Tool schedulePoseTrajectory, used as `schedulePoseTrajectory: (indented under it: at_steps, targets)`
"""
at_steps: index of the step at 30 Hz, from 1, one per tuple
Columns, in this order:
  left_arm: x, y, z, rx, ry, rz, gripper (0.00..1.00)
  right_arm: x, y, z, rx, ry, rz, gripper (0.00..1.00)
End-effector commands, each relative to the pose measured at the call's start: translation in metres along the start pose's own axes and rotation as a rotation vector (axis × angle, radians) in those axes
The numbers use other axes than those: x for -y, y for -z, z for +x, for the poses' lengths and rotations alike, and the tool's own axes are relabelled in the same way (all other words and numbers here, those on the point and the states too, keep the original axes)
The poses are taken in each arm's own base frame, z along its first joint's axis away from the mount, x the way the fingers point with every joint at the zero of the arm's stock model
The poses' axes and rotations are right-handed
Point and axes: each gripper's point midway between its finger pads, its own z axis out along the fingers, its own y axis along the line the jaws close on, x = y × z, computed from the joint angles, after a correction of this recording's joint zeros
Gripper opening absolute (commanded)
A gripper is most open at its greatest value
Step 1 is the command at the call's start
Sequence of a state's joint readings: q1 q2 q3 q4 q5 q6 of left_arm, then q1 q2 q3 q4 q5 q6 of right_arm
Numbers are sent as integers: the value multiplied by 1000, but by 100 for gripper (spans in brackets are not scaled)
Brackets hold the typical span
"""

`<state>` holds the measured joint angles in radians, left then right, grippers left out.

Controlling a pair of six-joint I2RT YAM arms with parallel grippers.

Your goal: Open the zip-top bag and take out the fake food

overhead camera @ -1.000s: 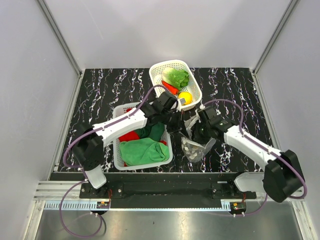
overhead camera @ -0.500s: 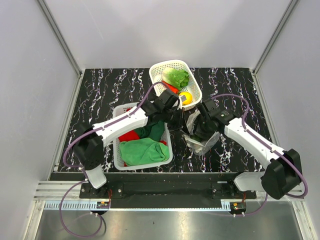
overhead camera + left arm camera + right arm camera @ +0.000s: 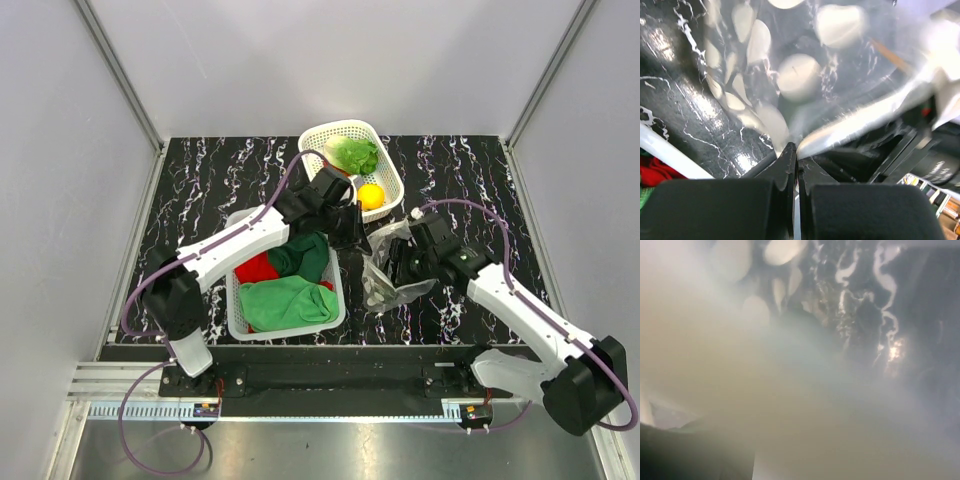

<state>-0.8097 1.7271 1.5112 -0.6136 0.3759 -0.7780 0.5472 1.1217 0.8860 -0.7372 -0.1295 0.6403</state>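
The clear zip-top bag is held up above the black marbled table between my two grippers, with pale spots printed on its plastic. In the left wrist view my left gripper is shut on the bag's edge, and pale printed spots show on the plastic. From above, the left gripper sits at the bag's far-left corner. My right gripper is at the bag's right side. A close pale blur fills the right wrist view and hides its fingers; only a few pale printed spots and the marbled table show there.
A white basket at the back holds a green lettuce and a yellow lemon. A nearer white basket holds a green cloth and a red cloth, right beside the bag.
The bag was bunched up half a second ago and now hangs more spread out. My left arm has shifted toward the far basket; the right arm has drawn back toward the near right.
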Motion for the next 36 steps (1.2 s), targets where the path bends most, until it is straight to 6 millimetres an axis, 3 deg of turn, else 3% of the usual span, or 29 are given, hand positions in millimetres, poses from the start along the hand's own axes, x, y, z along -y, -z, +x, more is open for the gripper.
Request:
schedulePoseTrajectory:
  at_steps: [1, 6, 11, 14, 19, 22, 30, 33, 36]
  targets:
    - [28, 27, -24, 106, -60, 55, 0, -14, 7, 4, 8, 116, -123, 0]
    - [28, 22, -17, 74, -53, 58, 0, -24, 21, -16, 92, 137, -134, 0]
    - [29, 10, 9, 6, -68, 57, 0, -31, 20, -52, 201, 83, -78, 0]
    - [33, 3, 22, -34, -77, 65, 0, -34, 17, -80, 293, -39, -35, 0]
    - [35, -1, 28, -47, -87, 64, 0, -40, 14, -99, 310, -183, 12, 0]
    - [32, -5, 29, -54, -80, 54, 0, -48, 19, -97, 271, -269, 7, 0]
    - [13, -15, 28, -41, -62, -8, 0, -70, 59, -73, 146, -380, -71, 0]
    - [8, -13, 19, -23, -47, -18, 0, -82, 72, -62, 109, -277, -174, 0]
    - [4, -8, 8, 7, -37, -22, 0, -81, 77, -48, 103, -156, -236, 0]
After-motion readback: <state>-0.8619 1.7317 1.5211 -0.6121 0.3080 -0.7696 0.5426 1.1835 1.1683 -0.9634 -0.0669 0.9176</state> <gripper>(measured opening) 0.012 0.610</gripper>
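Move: Out ahead of the right hand, which is in the bag around the avocado, the white basket's middle is about 23 cm forward, 10 cm left and 9 cm lower. Its yellow fruit is nearer, about 16 cm forward and 6 cm left; the lettuce is 26 cm forward and 9 cm left. From the left hand, pinching the bag's rim, the basket is about 17 cm forward, 3 cm left and 14 cm below. Working the already held avocado up towards the bag's mouth, the right hand reaches about 5 cm forward while rising a little, then draws back some 3 cm as it climbs, ending roughly 6 cm higher and turned about 15 degrees clockwise, grip unchanged. The left hand keeps the rim pinched shut between its fingers, shifting a couple of centimetres back and right, then partly returning. ##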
